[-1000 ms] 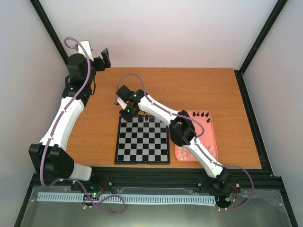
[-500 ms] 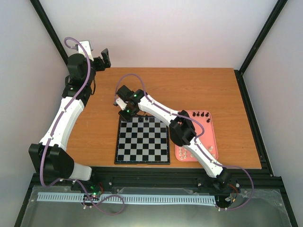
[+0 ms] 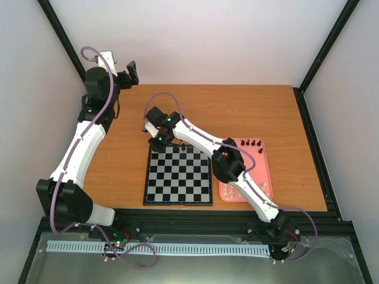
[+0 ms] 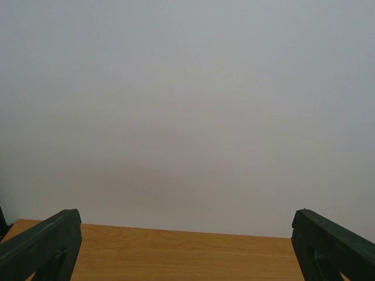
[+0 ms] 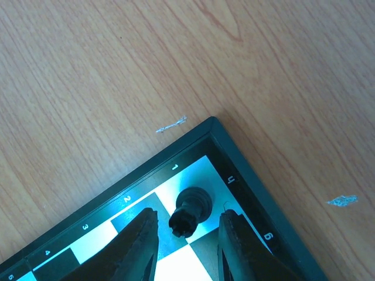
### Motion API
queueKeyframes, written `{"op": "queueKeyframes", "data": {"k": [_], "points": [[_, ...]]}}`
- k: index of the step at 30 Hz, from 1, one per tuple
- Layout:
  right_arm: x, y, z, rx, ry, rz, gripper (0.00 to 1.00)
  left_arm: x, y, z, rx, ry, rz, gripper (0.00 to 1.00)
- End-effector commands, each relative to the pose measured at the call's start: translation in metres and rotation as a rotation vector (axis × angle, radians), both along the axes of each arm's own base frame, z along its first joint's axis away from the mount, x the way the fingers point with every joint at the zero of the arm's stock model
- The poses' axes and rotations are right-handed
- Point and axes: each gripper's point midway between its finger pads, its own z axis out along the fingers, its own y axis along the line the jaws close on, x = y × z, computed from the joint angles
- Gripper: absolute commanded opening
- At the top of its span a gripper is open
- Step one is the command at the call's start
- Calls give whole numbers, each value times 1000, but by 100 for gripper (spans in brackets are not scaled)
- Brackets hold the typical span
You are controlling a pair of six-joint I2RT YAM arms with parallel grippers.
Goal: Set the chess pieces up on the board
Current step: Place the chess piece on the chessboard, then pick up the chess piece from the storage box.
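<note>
A black rook [image 5: 190, 211] stands upright on the corner square of the board [image 5: 246, 170]. My right gripper [image 5: 187, 219] straddles it, open, with a gap on each side of the piece. From above, the right gripper [image 3: 155, 141] hangs over the far left corner of the board [image 3: 177, 180]. Two more dark chess pieces [image 3: 180, 150] stand on the far row. My left gripper [image 3: 130, 74] is raised at the far left of the table, open; its fingers [image 4: 41, 246] hold nothing.
A pink tray [image 3: 260, 168] lies right of the board, under the right arm. Black pieces [image 3: 251, 144] stand at its far end and cream-white pieces [image 3: 228, 190] at its near end. White walls close in the wooden table [image 3: 237, 112].
The right gripper's jaws have drawn slightly apart around the rook. Neither arm has otherwise shifted.
</note>
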Motion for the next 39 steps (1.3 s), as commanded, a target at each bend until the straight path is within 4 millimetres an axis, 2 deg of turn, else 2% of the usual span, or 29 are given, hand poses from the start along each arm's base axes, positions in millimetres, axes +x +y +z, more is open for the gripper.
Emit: {"op": "queueKeyframes", "data": {"k": [1,4,11,16,19,22,24,25,28,32,35,36,39], "points": [[2,4,8,12,-42,8,36,2,0,10,21,-33,1,100],[2,2,16,18,-57,15,37,3,1,9,22,-31,3,100],[0,-4,36,26,-96,26,49,3,1,8,22,-28,4,100],[0,-5,50,47,-126,34,50,4,0,8,22,-27,3,100],[3,-9,65,47,-161,25,51,4,1,8,22,-26,4,100],[10,-23,87,21,-240,-14,57,4,2,8,22,-27,11,100],[17,-39,99,-8,-299,-62,62,4,3,9,23,-28,15,100],[18,-50,96,-39,-309,-87,63,3,3,9,23,-27,15,100],[25,-84,105,-73,-322,-180,66,2,3,10,21,-31,15,100],[35,-147,108,-134,-364,-343,82,-1,2,13,16,-41,6,100],[38,-195,113,-143,-379,-464,99,-1,0,14,8,-46,-6,100],[35,-212,109,-155,-374,-497,100,-1,-1,14,6,-47,-12,100],[35,-257,115,-172,-396,-614,100,2,-5,12,-3,-45,-27,100]]}}
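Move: Within reach of the right hand's partly open fingers, a black rook already stands on the board's far-left corner square, 1 cm to the left and 2 cm below. The hand goes next for the black pieces in the pink tray: the nearest cluster is about 31 cm to its right, level forward, 4 cm lower. Two black pieces stand 9 and 12 cm to its right, level with the rook. From the left hand, the cluster lies some 12 cm back, 46 cm right and 39 cm below. Dipping about 1 cm around the rook as its fingers widen, the right hand then lifts straight off the corner square by some 10 cm and swings fast to the right, about 21 cm, past the far edge of the board towards the tray. The fingers spread wide open on the way, while the wrist turns clockwise some 25 degrees and the fingertips swing forward. ##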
